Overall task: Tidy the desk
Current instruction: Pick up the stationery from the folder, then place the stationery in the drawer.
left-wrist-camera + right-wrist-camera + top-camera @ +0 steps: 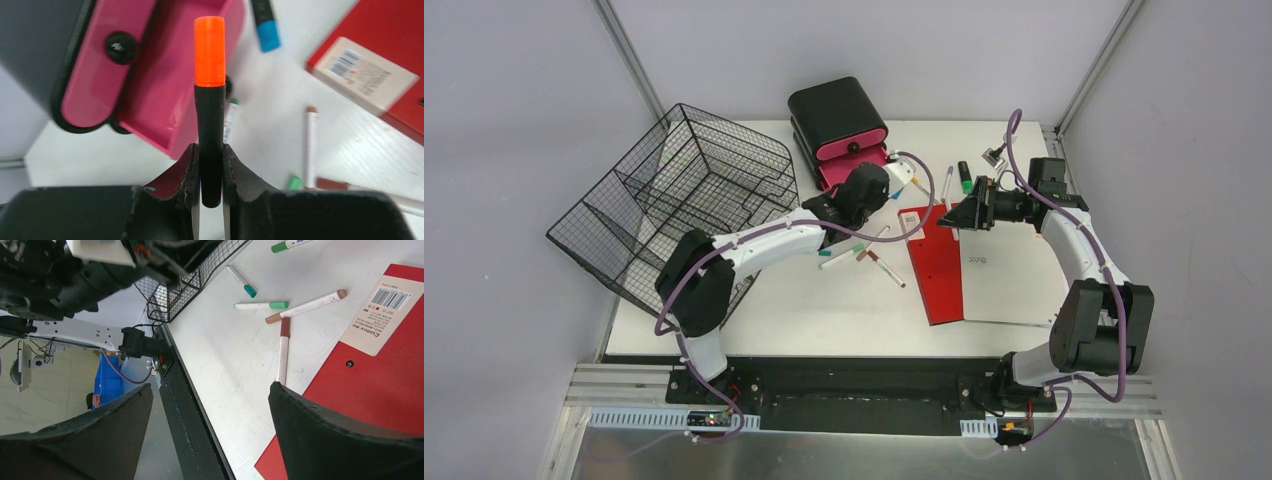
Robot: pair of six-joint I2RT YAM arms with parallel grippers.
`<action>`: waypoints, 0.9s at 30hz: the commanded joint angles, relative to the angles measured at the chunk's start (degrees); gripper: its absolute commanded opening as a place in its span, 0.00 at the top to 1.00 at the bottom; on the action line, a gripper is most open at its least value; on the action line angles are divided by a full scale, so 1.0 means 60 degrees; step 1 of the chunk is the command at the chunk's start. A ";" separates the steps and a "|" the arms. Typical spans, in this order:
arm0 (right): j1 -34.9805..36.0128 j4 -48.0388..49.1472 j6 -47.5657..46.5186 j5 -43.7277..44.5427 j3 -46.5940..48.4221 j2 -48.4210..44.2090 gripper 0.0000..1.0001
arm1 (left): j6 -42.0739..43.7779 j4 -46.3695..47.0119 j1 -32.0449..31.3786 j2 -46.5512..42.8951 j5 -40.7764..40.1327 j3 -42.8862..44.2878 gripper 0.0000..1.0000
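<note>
The desk (824, 315) is a white tabletop. My left gripper (211, 165) is shut on a black marker with an orange cap (209, 100), held upright in front of the open pink drawer (165, 100) of a black box (836, 120). In the top view the left gripper (902, 178) hovers just in front of that box. My right gripper (948, 218) hangs open and holds nothing above the left edge of a red-and-white notebook (979, 270). In the right wrist view the open right gripper (210, 387) frames bare desk (235, 355) and the notebook's red cover (380, 380).
Several loose markers (864, 252) lie between the arms, among them a green-capped one (261, 305) and two brown-capped ones (306, 306). A black wire basket (674, 200) sits tilted at the left edge. More markers (965, 178) lie at the back right. A blue-capped marker (265, 25) lies by the drawer.
</note>
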 commanded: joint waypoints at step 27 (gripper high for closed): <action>0.0046 -0.0140 -0.0483 -0.0091 0.0491 -0.0142 0.11 | 0.2410 0.0145 0.1179 0.2017 -0.2211 0.2498 0.57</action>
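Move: The left hand holds the orange-capped black marker; the open pink drawer lies about 8 cm ahead, 2 cm left and 7 cm below. Its black cabinet stands some 7 cm beyond the drawer, 2 cm farther left. On the desk, the blue-capped marker is about 5 cm ahead and 9 cm right of the hand, the green-capped one 2 cm back and 3 cm left. From the right hand the drawer is roughly 9 cm ahead, 18 cm left. The left hand carries the marker about 8 cm forward and 5 cm left over the drawer, then opens, releasing it. ##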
